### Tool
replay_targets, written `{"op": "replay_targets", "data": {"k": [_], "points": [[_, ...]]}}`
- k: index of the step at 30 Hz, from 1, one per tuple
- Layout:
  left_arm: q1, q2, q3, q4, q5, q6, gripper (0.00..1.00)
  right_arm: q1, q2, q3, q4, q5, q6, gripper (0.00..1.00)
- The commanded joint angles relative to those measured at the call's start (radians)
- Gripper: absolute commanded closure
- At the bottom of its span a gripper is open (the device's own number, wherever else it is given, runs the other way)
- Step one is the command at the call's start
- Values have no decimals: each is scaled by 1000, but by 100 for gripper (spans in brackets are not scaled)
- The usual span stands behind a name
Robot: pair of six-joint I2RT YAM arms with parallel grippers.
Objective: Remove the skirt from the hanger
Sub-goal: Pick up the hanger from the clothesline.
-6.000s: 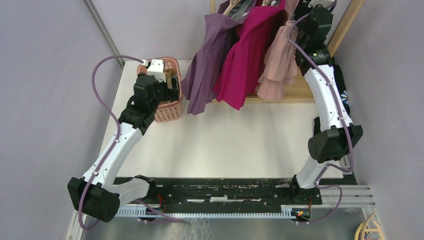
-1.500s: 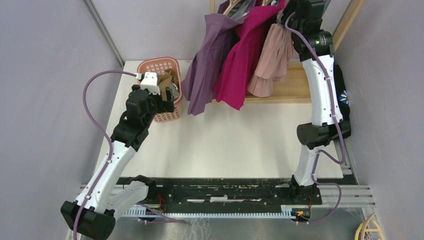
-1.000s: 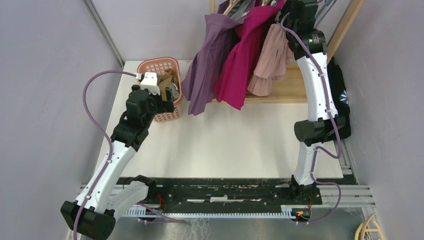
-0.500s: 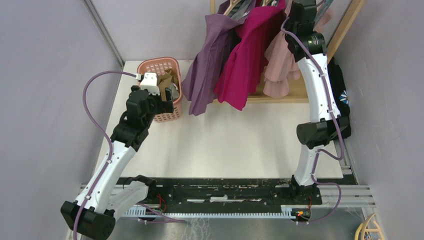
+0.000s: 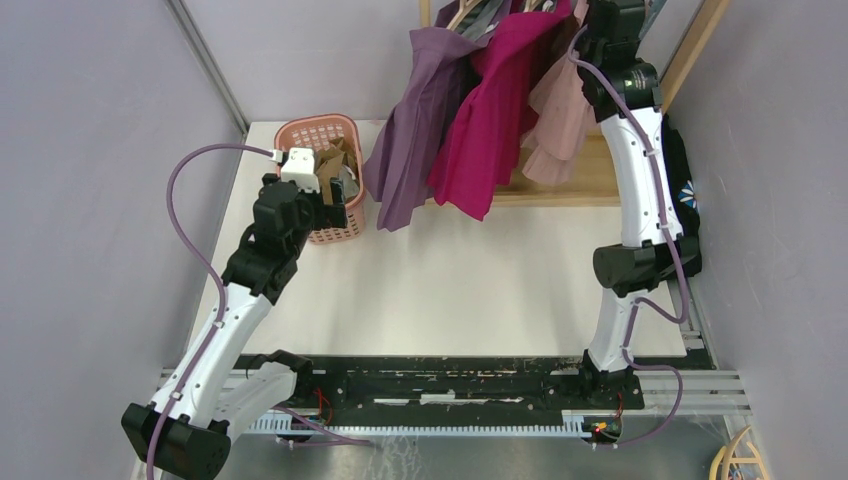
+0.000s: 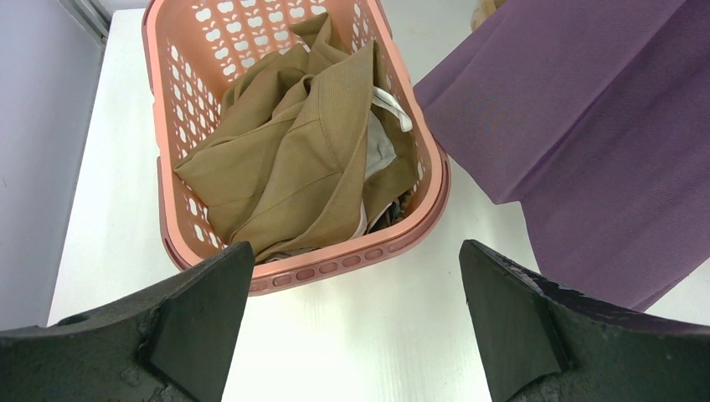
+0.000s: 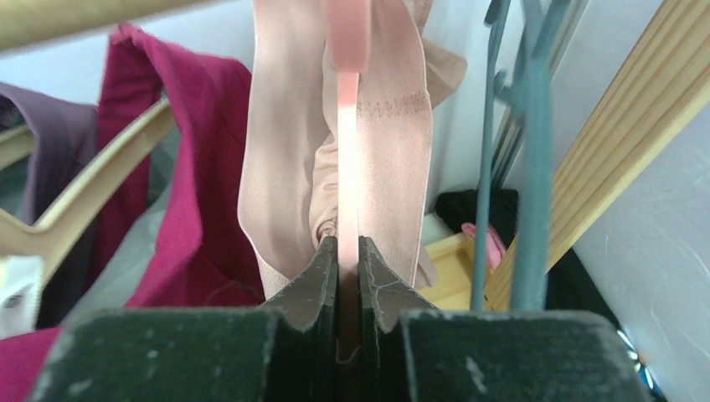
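The pale pink skirt (image 5: 558, 110) hangs on the rack at the back right, between the magenta garment (image 5: 490, 120) and my right arm. In the right wrist view the skirt's waistband (image 7: 285, 151) drapes on both sides of a thin pink hanger (image 7: 347, 126). My right gripper (image 7: 347, 251) is shut on that hanger's lower part; it is high at the rack in the top view (image 5: 603, 20). My left gripper (image 6: 356, 318) is open and empty, held above the table just in front of the pink basket (image 6: 335, 261).
The pink basket (image 5: 300, 130) at back left holds a tan garment (image 6: 293, 151). A purple garment (image 5: 410, 120) hangs left of the magenta one. Teal hangers (image 7: 536, 126) and a wooden rack post (image 7: 611, 134) stand right of my right gripper. Dark cloth (image 5: 685, 170) lies at the right edge.
My right arm has swung right along the rack with the hanger, and the pink skirt has swung right and up with it. My left arm has stayed still.
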Motion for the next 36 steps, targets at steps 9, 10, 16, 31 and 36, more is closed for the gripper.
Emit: {"op": "replay_targets", "data": {"k": [9,10,16,31,36], "points": [[-4,-10,6,49,4,24,1,-6,-155,-40,195,-2,-49,99],[-4,-10,6,49,7,24,1,-6,-171,-72,193,-6,-38,99],[-5,-4,5,45,12,40,1,5,-291,-271,167,-21,23,99],[-12,66,88,66,123,69,1,47,-615,-758,18,-214,85,99],[-16,93,136,77,191,54,1,55,-747,-879,-62,-334,75,99]]}}
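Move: The right hand already grips the pink hanger, its skirt hanging some 20 cm below and 4 cm left. The clothesline rod runs about 8 cm straight overhead. The magenta skirt hangs roughly 15 cm left, 4 cm back and 18 cm lower; the blue hanger is level, about 8 cm right. The open space it heads for lies about 18 cm back, 3 cm left and 12 cm down. From the left hand the pink skirt is some 20 cm ahead, 43 cm right, 3 cm above. Up first, by 3–4 cm, to free the hook from the rod, then back about 14 cm and down past its starting height in a quickening sweep, the right hand brings the hanger out over the table. Its shut fingers keep their pinch as the wrist tips down and turns counter-clockwise, roughly 15 degrees each. Late on, the open left hand eases about 3 cm right towards the skirt. ##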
